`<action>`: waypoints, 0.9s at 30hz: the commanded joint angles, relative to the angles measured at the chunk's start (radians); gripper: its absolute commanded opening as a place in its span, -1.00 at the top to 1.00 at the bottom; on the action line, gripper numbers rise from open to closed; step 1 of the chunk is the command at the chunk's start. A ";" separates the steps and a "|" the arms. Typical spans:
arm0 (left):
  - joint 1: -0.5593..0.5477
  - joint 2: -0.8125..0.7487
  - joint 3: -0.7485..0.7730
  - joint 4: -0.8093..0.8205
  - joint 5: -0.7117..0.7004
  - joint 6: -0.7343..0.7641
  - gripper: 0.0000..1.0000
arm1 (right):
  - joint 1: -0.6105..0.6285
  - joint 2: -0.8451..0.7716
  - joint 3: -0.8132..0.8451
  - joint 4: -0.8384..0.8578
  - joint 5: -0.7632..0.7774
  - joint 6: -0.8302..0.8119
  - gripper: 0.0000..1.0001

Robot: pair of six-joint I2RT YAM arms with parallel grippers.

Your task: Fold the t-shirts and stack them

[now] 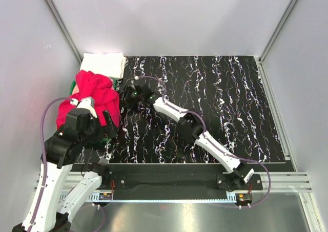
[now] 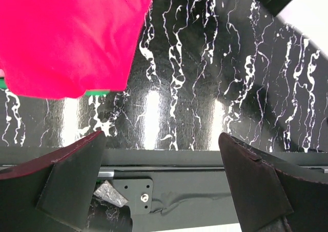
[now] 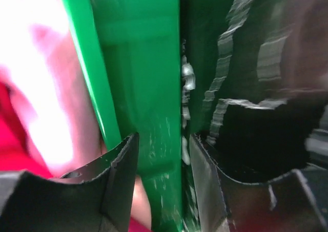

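Note:
A heap of magenta-pink t-shirts (image 1: 92,93) fills the green basket (image 1: 108,138) at the table's left edge. A folded white cloth (image 1: 104,65) lies behind it, with no print showing. My left gripper (image 1: 107,123) hovers by the heap's near right side, wide open and empty (image 2: 164,175). A pink shirt (image 2: 66,37) hangs at the upper left of the left wrist view. My right gripper (image 1: 125,95) reaches to the basket's right side. In the right wrist view its jaws (image 3: 163,175) are both outside the green basket, close to the wall's outer face, with blurred pink fabric (image 3: 36,73) inside.
The black marbled mat (image 1: 215,104) covers the table to the right of the basket. White enclosure walls stand on all sides. The arms' base rail (image 1: 169,180) runs along the near edge.

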 commanded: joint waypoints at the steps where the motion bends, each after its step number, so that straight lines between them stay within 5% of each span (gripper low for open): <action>1: 0.004 -0.008 0.053 -0.018 -0.013 0.007 -0.97 | 0.103 0.041 0.065 0.200 0.078 0.077 -0.04; 7: 0.004 -0.013 0.048 -0.041 -0.022 -0.010 -0.97 | 0.174 0.006 0.051 0.317 0.135 0.024 -0.21; 14: 0.004 0.021 0.139 -0.094 -0.059 -0.013 -0.97 | 0.199 -0.026 -0.021 0.403 0.145 0.076 -0.15; 16: 0.004 0.030 0.168 -0.123 -0.105 0.000 -0.97 | 0.176 -0.126 -0.177 0.421 0.119 0.042 -0.15; 24: 0.004 0.050 0.254 -0.150 -0.175 0.013 -0.97 | 0.013 -0.620 -0.777 0.290 0.049 -0.232 -0.77; 27: 0.004 0.046 0.245 -0.124 -0.192 0.011 -0.97 | -0.030 -0.773 -0.851 0.143 0.106 -0.376 -0.98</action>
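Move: The right fingers are already down at the right-hand wall of the green bin; the bin's middle, heaped with the pink t-shirt, lies about 18 cm to their left, 4 cm nearer the base and roughly 3 cm higher. The folded white t-shirt lies about 15 cm farther out than the hand and 11 cm left, some 2 cm lower. From the idle left hand the bin's middle is around 22 cm ahead, 10 cm left and 18 cm below. With its fingertips against the green bin's right-hand wall, the right hand keeps pushing the bin left and back towards the base, about 7 cm each way. It then reverses and pulls off to the right, roughly 12 cm, rising and reaching slightly forward as the half-open fingers spread wide. Meanwhile the left hand lifts about 5 cm and drifts left, still open. ##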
